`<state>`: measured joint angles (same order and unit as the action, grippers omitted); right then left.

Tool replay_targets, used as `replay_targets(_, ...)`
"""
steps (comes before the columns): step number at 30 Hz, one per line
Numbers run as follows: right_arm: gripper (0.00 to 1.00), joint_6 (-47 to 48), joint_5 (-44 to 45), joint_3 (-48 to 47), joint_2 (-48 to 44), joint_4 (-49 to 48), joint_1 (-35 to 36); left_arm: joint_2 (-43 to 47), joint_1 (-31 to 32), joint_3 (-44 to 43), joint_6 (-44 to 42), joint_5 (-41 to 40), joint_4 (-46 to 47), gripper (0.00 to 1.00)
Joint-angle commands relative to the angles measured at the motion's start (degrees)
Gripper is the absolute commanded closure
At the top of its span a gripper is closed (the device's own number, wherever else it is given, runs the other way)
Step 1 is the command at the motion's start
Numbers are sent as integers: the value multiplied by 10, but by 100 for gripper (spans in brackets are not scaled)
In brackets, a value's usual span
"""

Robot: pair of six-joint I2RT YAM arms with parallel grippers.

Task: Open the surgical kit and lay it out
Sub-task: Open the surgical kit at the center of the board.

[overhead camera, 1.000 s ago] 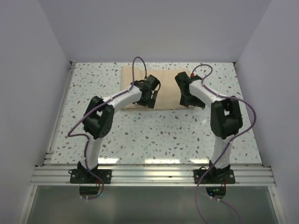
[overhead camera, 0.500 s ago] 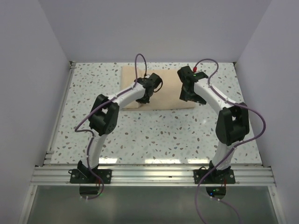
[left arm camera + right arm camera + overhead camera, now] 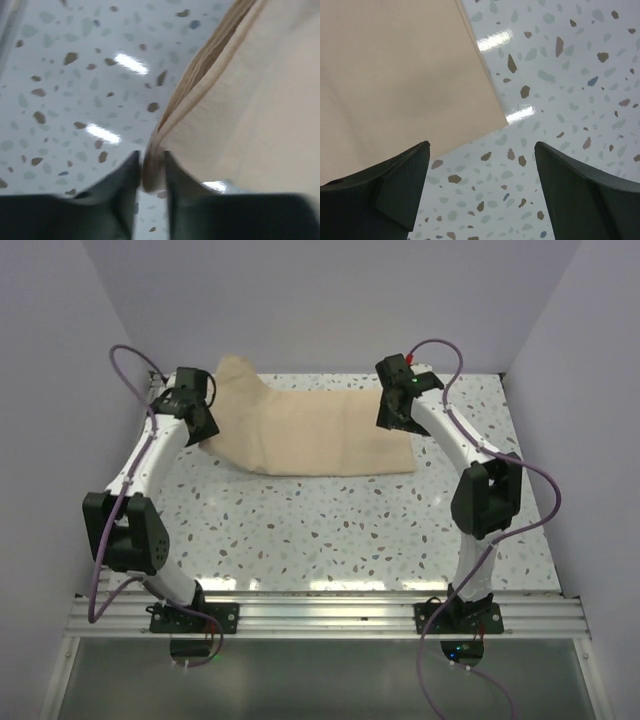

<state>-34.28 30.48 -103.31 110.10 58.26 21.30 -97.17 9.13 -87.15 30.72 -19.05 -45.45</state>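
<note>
The surgical kit shows only as its tan wrap sheet at the back of the table; tray and tools are hidden. A flap of it is pulled out and raised toward the far left corner. My left gripper is there, shut on a bunched fold of the wrap. In the left wrist view that fold sits pinched between the dark fingers of the left gripper. My right gripper hangs open over the wrap's right edge. In the right wrist view the sheet's corner lies beyond the right gripper, nothing between its fingers.
A speckled terrazzo tabletop stretches in front of the wrap. Grey walls close the left, back and right sides. An aluminium rail runs along the near edge by the arm bases.
My left gripper shut on a fold of the wrap and swung far left, dragging the flap out and up. The right gripper shifted a little toward the back.
</note>
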Motion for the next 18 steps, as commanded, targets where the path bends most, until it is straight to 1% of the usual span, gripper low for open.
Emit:
replay_targets(1,11,30,-27,-81,35,-29,-3,62,-58,94,30,23,10,36)
replay_targets(2,10,32,-33,-97,46,-33,-3,67,-78,110,29,33,12,5)
replay_targets(3,10,33,-47,-114,64,-38,-6,69,-83,123,29,49,10,0)
replay_targets(4,10,36,-54,-149,77,-46,-7,67,-85,142,28,53,5,0)
replay_targets(6,9,39,-67,-184,98,-59,-13,67,-86,158,29,62,-2,0)
replay_targets(7,9,40,-74,-218,122,-70,-15,73,-85,174,32,72,-1,0)
replay_targets(10,8,41,-82,-272,170,-103,-24,95,-85,196,30,88,2,0)
replay_targets(13,7,43,-81,-316,208,-140,-37,115,-86,201,30,96,-12,0)
replay_targets(14,7,41,-86,-327,236,-148,-42,120,-86,204,29,101,-16,0)
replay_targets(16,7,40,-101,-352,261,-179,-60,141,-85,215,31,117,-24,0)
replay_targets(18,9,35,-117,-361,293,-204,-75,169,-84,224,36,130,-31,0)
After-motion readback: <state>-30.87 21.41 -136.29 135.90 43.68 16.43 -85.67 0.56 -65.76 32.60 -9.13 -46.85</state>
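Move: The left hand still pinches the raised edge of the kit's left flap, with the board some 13 cm below; the middle of the kit lies about 23 cm to its right, 6 cm ahead and 13 cm down. For the empty right hand, the kit's far right corner is roughly 20 cm ahead, 3 cm to the right and 13 cm below; the near right corner sits about 4 cm back, 2 cm right. Flinging on to the left by some 6 cm while drawing back, the left hand opens wide and lets go of the flap's edge, then keeps pulling back and sinks, about 10 cm back in all, tips tilting a little steeper. Meanwhile the open right hand reaches about 17 cm forward and slightly left above the cloth, towards the far right corner, its fingertips swinging up and outward. ##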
